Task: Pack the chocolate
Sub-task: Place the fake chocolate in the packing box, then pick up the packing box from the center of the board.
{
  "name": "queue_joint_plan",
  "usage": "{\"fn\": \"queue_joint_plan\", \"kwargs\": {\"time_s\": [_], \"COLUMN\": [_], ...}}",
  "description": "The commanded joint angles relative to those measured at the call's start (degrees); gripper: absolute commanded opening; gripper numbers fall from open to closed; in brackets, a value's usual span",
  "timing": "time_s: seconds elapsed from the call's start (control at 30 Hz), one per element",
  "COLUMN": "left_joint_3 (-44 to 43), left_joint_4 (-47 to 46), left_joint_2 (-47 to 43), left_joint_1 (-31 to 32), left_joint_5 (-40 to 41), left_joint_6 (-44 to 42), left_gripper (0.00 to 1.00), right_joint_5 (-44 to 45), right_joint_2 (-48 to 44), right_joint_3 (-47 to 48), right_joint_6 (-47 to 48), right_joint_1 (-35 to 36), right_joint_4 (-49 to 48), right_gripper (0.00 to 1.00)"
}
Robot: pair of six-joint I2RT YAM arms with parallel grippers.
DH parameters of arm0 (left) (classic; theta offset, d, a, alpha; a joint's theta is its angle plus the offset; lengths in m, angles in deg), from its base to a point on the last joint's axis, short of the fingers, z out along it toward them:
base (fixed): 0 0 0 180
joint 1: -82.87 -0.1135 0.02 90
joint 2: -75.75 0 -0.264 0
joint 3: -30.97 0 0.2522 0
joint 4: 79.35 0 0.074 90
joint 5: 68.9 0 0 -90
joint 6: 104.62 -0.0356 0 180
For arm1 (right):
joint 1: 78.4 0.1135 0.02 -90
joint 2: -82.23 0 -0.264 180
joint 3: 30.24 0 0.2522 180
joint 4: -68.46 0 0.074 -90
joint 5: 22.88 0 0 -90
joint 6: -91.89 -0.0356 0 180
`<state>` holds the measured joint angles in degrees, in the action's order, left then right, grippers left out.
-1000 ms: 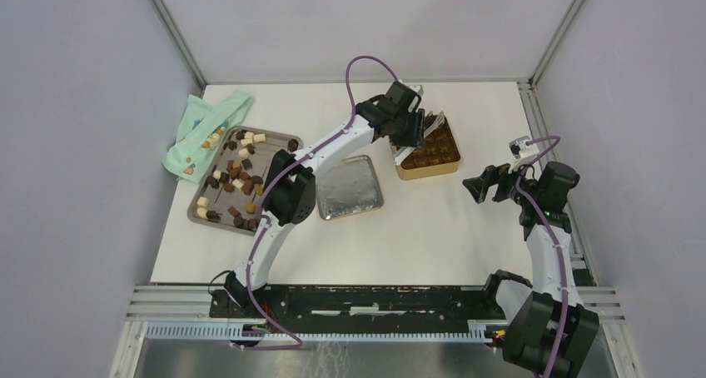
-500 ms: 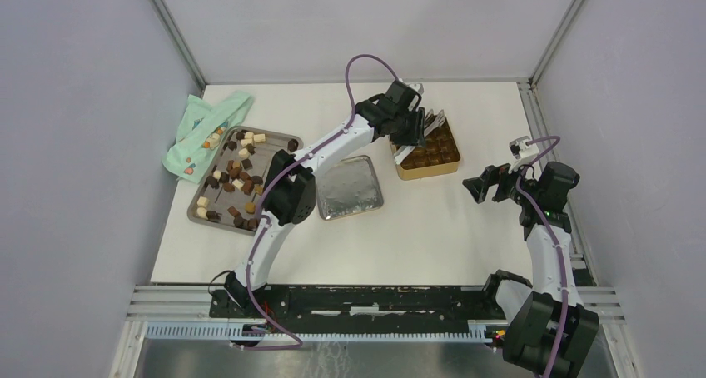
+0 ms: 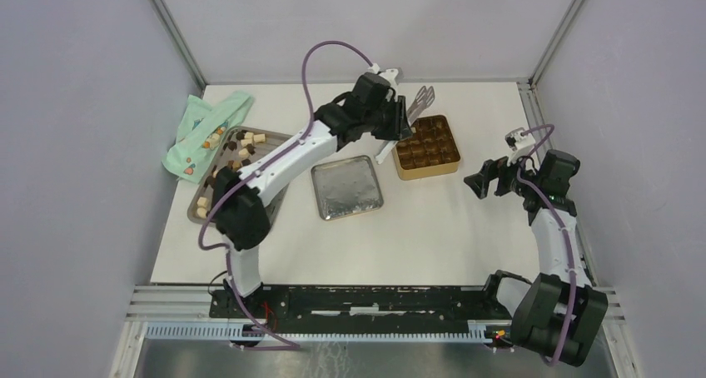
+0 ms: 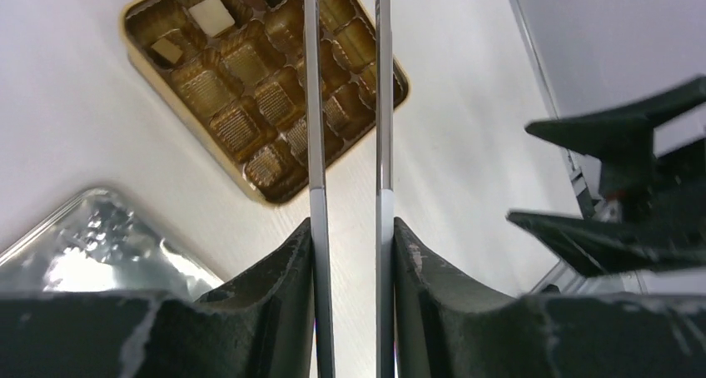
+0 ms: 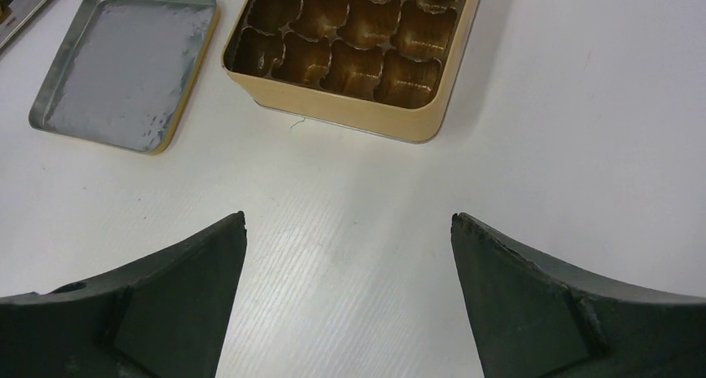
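Chocolate pieces, dark brown, mid-brown and cream-white, lie scattered on a grey tray at the left. The gold tin stands at the back right. The left wrist view shows a cream-white piece and another piece in its compartments. My left gripper hangs just left of the tin, shut on the long metal tweezers, whose two arms stay apart. My right gripper hovers right of the tin, open and holding nothing.
The tin's silver lid lies upside down between the tray and the tin. A green cloth is bunched at the back left beside the tray. The enclosure's frame rails border the table.
My left arm has swung left and back, carrying the tweezers off the tin, which is now uncovered. The right arm shifted only slightly.
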<state>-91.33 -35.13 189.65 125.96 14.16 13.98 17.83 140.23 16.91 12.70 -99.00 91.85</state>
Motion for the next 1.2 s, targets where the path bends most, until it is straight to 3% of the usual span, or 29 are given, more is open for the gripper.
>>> {"fn": "queue_joint_plan", "kwargs": {"time_s": [0.0,0.07,0.4,0.6,0.7,0.93,1.17], "left_joint_3": [9.57,14.59,32.51,35.28,35.71,34.84,33.7], "left_joint_4": [-6.77,-6.54,-4.01,-1.66,-0.75,1.26,2.7], "left_joint_2": [-13.87,-18.54,-37.95,-42.37,-43.67,-43.59,-42.89], "left_joint_1": [-0.37,-0.39,-0.38,-0.38,-0.35,-0.31,-0.38], "left_joint_5": [4.06,6.11,16.04,19.28,20.39,21.53,22.13], "left_joint_6": [-2.11,-2.47,-0.8,0.11,0.38,0.19,0.12], "left_gripper": [0.37,0.38,0.39,0.39,0.39,0.4,0.39], "right_joint_5": [2.25,6.93,26.06,29.87,32.69,28.32,29.83], "right_joint_2": [4.85,7.84,30.23,44.81,49.39,57.86,62.67], "right_joint_3": [9.67,13.38,34.52,49.32,52.68,60.78,63.67], "right_joint_6": [9.05,10.27,6.93,3.24,3.25,0.51,-0.77], "right_joint_1": [3.27,6.6,19.52,20.25,20.32,21.88,22.2], "right_joint_4": [6.75,8.75,12.71,18.42,19.12,20.68,20.1], "right_gripper": [0.98,0.98,0.73,0.6,0.58,0.53,0.49]}}
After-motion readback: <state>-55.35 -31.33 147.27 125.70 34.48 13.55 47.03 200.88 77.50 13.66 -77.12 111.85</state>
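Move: Over the far right corner of the packing box is where the right hand is going: the dark chocolate in that corner cell lies about 22 cm ahead of it, 6 cm left and 12 cm below. The brown chocolate sits some 4 cm left of the dark one, and the white chocolate 3 cm farther left. For the left hand, holding the tongs, the silver tray's middle lies 14 cm left, 7 back and 20 below; the box's middle is 7 right, 4 ahead, 18 below. Swinging in over the right side of the box, the right hand goes about 20 cm forward and a little left, rising slightly before sinking to some 7 cm below its start, tips pitching down about 20 degrees and fingers closing from wide to half open above the dark chocolate's corner. Keeping hold of the tongs, the left hand clears out left and back, about 20 cm, rising and turning counter-clockwise to above the silver tray. ##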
